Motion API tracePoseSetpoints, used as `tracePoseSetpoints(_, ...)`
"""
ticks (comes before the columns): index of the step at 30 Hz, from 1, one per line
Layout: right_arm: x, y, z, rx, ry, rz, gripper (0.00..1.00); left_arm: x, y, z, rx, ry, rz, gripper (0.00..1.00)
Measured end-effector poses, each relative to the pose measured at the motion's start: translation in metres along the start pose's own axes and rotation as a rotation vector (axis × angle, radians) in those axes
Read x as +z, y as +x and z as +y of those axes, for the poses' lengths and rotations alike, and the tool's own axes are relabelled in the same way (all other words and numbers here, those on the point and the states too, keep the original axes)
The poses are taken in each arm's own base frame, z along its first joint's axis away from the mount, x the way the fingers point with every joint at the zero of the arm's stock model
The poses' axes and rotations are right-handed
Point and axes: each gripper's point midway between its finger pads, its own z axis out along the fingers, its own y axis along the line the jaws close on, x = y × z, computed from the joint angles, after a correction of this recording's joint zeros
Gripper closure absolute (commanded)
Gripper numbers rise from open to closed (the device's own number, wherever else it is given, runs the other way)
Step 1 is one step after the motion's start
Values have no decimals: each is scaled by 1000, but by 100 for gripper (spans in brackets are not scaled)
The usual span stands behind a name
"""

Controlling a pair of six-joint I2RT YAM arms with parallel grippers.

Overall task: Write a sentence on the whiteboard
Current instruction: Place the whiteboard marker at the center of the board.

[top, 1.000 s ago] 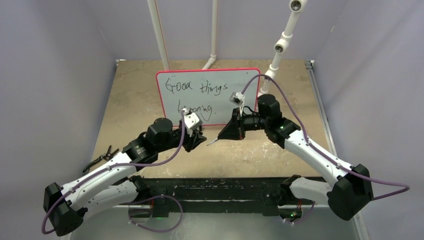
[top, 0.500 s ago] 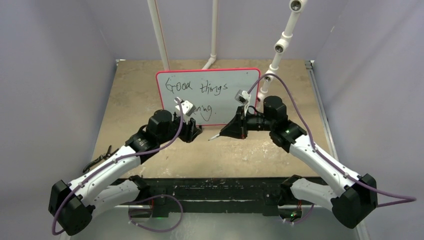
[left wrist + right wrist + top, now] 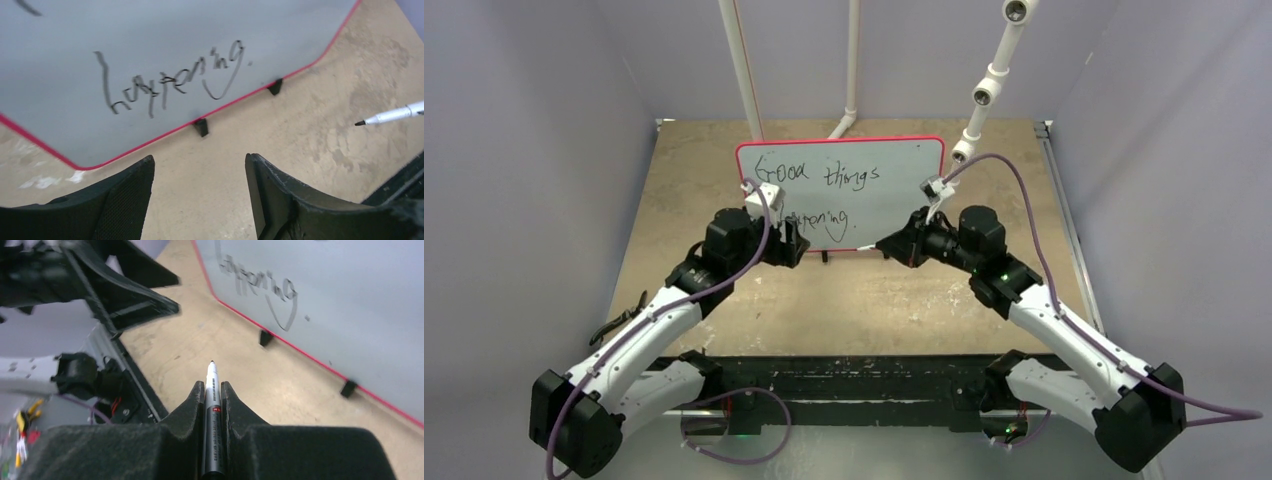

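Observation:
The whiteboard (image 3: 904, 200) stands tilted at the back of the table, red-rimmed, on small black feet (image 3: 201, 127). The sentence (image 3: 824, 178) is on it in two black lines, the lower word (image 3: 170, 85) ending in a full stop. My left gripper (image 3: 796, 243) hovers just in front of the board's lower edge, open, with nothing between its fingers (image 3: 199, 160). Over the table in front of the board's lower right part, my right gripper (image 3: 892, 246) is shut on a silver and white marker (image 3: 212, 405). The marker's tip (image 3: 359, 123) points left, off the board.
White pipes (image 3: 742, 70) and a jointed pole (image 3: 989, 80) rise behind the board. Grey walls close in both sides. A black rail (image 3: 844, 375) runs along the near edge by the arm bases. A small dark object (image 3: 624, 318) lies near the table's left edge.
The left gripper has opened wide and moved back and left, up to the board's lower edge. The right arm has drawn back to the right with the marker still held.

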Motion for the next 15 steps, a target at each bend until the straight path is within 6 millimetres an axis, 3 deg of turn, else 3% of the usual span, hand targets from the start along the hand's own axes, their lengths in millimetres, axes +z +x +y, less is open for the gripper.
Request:
tracePoseSetpoints(2,0,13,-13,77,58,-17,100,-1,-3,17,-31,-55,-8,33)
tracePoseSetpoints(9,1,97,-73,347,288,51,100,-12,-11,71,-104,-242,-33,33)
tracePoseSetpoints(15,0,121,-115,489,393,25,100,-26,-17,88,-107,-346,-57,30)
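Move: The whiteboard's middle lies about 17 cm ahead of the right hand, 11 cm to its left and 13 cm lower; its right foot stands some 12 cm straight ahead and 24 cm down, its left foot level with that one, 15 cm farther left. From the open left hand the whiteboard's middle is roughly 14 cm ahead, 9 cm right and 7 cm lower, its lower left corner about 9 cm ahead, 13 cm left, 18 cm down. Down fast, some 16 cm, goes the right hand with the marker still pinched, drifting about 5 cm right, towards the bare table before the whiteboard's right foot, while its fingers tip down and swing clockwise. The left hand, empty and open, sweeps about 9 cm left and a little forward, away from the marker towards the lower left corner, turning some 20 degrees counter-clockwise. ##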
